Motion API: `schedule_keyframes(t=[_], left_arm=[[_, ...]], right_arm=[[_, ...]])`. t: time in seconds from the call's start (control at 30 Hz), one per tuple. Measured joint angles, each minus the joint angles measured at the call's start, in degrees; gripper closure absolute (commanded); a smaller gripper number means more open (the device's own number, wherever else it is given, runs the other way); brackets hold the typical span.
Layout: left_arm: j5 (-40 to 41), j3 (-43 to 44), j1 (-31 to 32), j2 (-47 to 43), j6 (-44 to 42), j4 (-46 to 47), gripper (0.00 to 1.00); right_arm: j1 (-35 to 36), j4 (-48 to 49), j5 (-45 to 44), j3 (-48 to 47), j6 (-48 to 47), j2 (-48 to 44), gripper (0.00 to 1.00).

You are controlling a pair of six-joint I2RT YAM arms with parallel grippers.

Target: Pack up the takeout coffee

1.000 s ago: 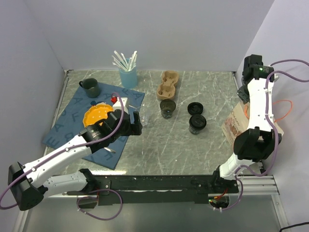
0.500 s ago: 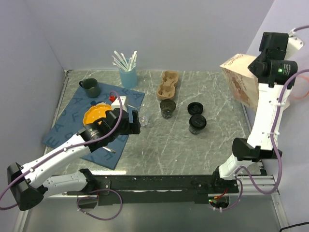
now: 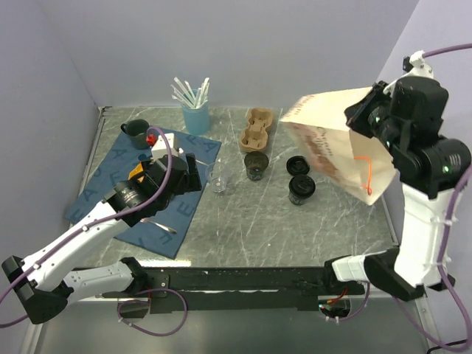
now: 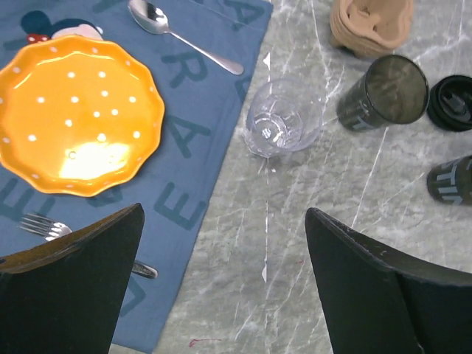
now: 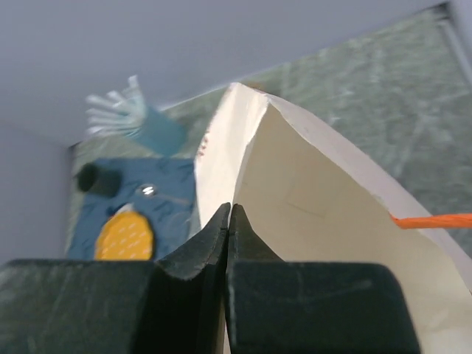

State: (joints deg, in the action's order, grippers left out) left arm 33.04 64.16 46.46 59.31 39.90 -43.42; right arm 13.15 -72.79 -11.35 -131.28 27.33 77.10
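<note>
The takeout coffee, a small black cup with a black lid, stands mid-table; its side shows at the right edge of the left wrist view. A loose black lid lies just behind it. An open dark cup stands to the left of the lid. My right gripper is shut on the rim of a tan paper bag, held in the air above the table's right side, bottom tilted toward the middle; the pinch shows in the right wrist view. My left gripper is open and empty, left of the clear glass.
A brown cup carrier and a blue cup of straws stand at the back. A dark green mug sits on the blue placemat with an orange plate, a spoon and a fork.
My right arm has lifted the paper bag from the table's right edge and swung it up and over toward the middle. My left gripper has drawn back left, away from the glass.
</note>
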Motion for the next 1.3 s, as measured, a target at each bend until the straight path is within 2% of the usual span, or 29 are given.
schedule_keyframes(t=[0.4, 0.67, 0.8, 1.07, 1.2, 1.3], left_arm=[[1.84, 0.87, -0.2, -2.25, 1.86, -4.42, 0.03], [5.42, 4.42, -0.26, -0.26, 5.27, -9.38, 0.03], [5.9, 7.48, -0.35, 2.6, 8.07, -12.0, 0.03], [6.73, 9.73, -0.98, 9.33, 13.57, -16.5, 0.03], [6.08, 9.9, -1.53, 11.61, 17.09, -19.54, 0.03], [4.94, 11.1, -1.62, 11.78, 20.04, -22.49, 0.03]], right_arm=[[11.13, 2.56, 12.94, 15.78, 6.6, -9.03, 1.0], [21.27, 6.91, 15.5, 34.23, 13.38, -10.8, 1.0], [26.47, 7.8, 14.32, 38.36, 16.0, -9.99, 0.91], [31.04, 10.4, 12.74, 41.05, 17.2, -3.28, 0.83], [33.81, 14.36, 13.97, 43.78, 17.31, -1.92, 0.7], [35.26, 16.31, 15.28, 43.78, 17.64, -0.85, 0.69]])
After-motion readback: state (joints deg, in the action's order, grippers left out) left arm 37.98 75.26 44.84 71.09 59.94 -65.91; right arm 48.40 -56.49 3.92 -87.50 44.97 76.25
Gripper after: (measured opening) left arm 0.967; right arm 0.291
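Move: The right gripper holds the paper bag by its rim. The open patch of table for it lies about 29 cm to the left, 5 cm back and some 47 cm below. The lidded cup is 5 cm ahead and 10 cm left of this hand, the loose lid 13 ahead and 10 left, the open dark cup 12 ahead and 24 left, all roughly 45 cm below. From the left gripper, the patch lies about 17 cm right, 3 back and 24 below. Swing the right gripper, rim still pinched, some 23 cm left and 8 cm back, level at first, then sinking about 21 cm to the patch nearer than the cups. Tip it down and turn it counter-clockwise, about 35 degrees each, and open the fingers part way over the last stretch. Ease the left gripper 3 cm left, then down, tipping it downward, fingers wide. ##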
